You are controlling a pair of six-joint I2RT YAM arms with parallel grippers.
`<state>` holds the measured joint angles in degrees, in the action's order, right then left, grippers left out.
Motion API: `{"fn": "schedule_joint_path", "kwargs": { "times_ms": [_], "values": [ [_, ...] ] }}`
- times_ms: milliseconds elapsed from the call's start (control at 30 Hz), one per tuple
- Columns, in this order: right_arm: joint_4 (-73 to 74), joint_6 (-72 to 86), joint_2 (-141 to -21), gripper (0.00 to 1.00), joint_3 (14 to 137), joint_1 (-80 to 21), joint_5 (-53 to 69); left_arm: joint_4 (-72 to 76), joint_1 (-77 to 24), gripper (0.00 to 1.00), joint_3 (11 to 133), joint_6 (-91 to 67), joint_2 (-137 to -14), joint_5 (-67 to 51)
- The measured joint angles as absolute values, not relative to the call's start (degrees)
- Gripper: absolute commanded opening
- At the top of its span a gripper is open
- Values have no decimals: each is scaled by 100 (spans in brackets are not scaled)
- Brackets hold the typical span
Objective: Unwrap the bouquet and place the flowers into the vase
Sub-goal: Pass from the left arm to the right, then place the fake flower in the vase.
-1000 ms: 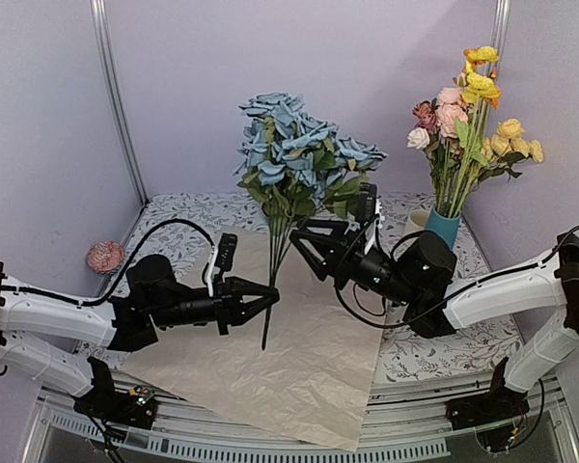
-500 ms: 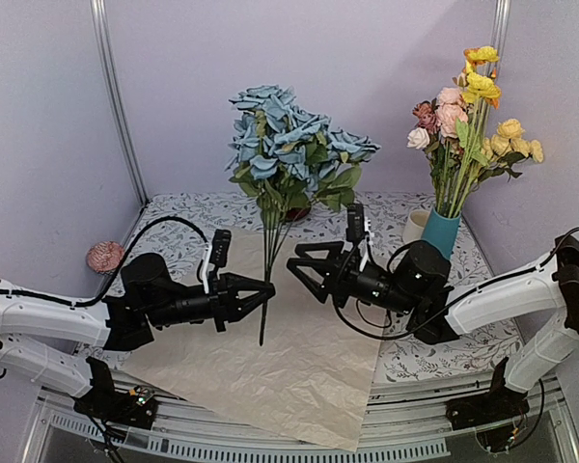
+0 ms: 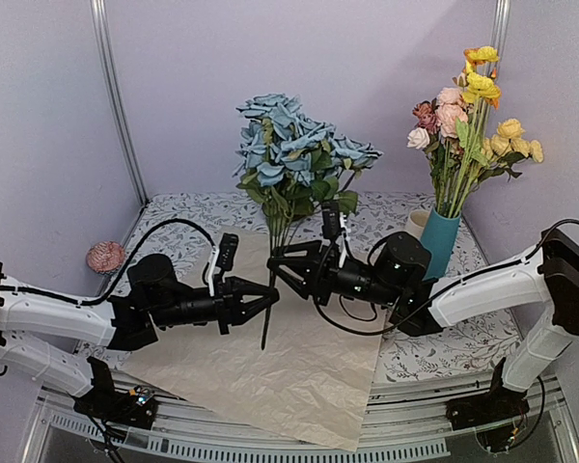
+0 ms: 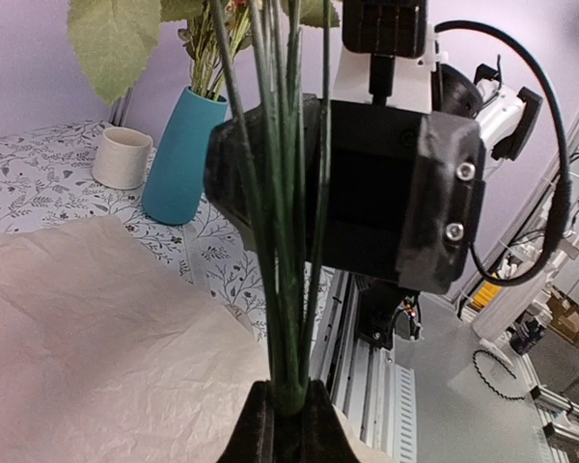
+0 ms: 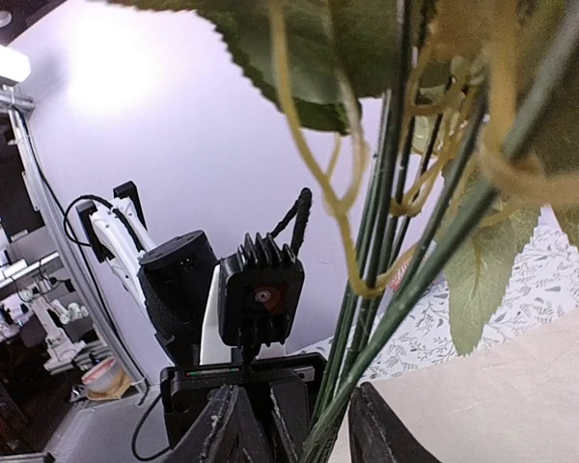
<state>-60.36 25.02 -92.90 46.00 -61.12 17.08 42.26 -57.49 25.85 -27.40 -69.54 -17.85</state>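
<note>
A bunch of blue flowers [image 3: 294,149] stands upright over the table, and my left gripper [image 3: 269,293] is shut on the base of its green stems [image 4: 280,241]. My right gripper [image 3: 282,273] has come in from the right just above it. Its fingers [image 5: 378,424] straddle the stems [image 5: 386,289] with a gap on one side, so it is open. The bouquet's peach paper [image 3: 299,367] lies spread flat under both grippers. At the back right, the teal vase [image 3: 441,231] holds pink, yellow and orange flowers [image 3: 468,106].
A cream mug [image 3: 415,224] stands just left of the vase. A pink round object [image 3: 105,256] lies at the table's left edge. The paper's near corner hangs over the front rail [image 3: 270,439]. Walls close in on three sides.
My right gripper has moved left and now has the blue bunch's stems between its fingers, which stand narrower than half a second ago. The left gripper keeps its hold, nearly still.
</note>
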Motion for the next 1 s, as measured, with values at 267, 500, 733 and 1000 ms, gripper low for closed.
{"fn": "schedule_joint_path", "kwargs": {
  "times_ms": [267,500,733,1000],
  "values": [
    [-5986,2482,-9332,2,4650,-6108,1667,4252,-5749,13,2596,-2657,-7015,-1896],
    [-5752,2362,-9004,2,4366,-6145,1347,4303,-5758,81,2596,-2552,-7008,-1885],
    [-5065,1785,-7942,2,3693,-6145,316,4283,-5763,98,2536,-2611,-6969,-1758],
    [-4101,937,-5852,2,2749,-5745,-1426,4259,-5763,98,2377,-2613,-6737,-1535]
  ]
}}
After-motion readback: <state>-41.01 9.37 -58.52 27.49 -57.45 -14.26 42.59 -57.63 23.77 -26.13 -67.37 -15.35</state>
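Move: The blue flowers' stems already stand between the right hand's half-open fingers, level with its hand point, with the blossoms some 18 cm above and about 3 cm ahead and right. The left hand still grips the same stems at its own hand point, about 6 cm below and 2 cm back from the right. From the right hand, the teal vase is about 17 cm ahead, 36 cm right and 15 lower; the cream mug is 24 ahead, 31 right and 23 lower. The right hand holds still and closes on the blue flowers' stems above the left grip, and only then does the left hand, staying in place, spread its fingers wide and let go. With the stems pinched, the right hand swings away to its right about 16 cm, gathering speed, and a little forward towards the vase, turning some 35 degrees clockwise so its fingers come to point forward-left. ##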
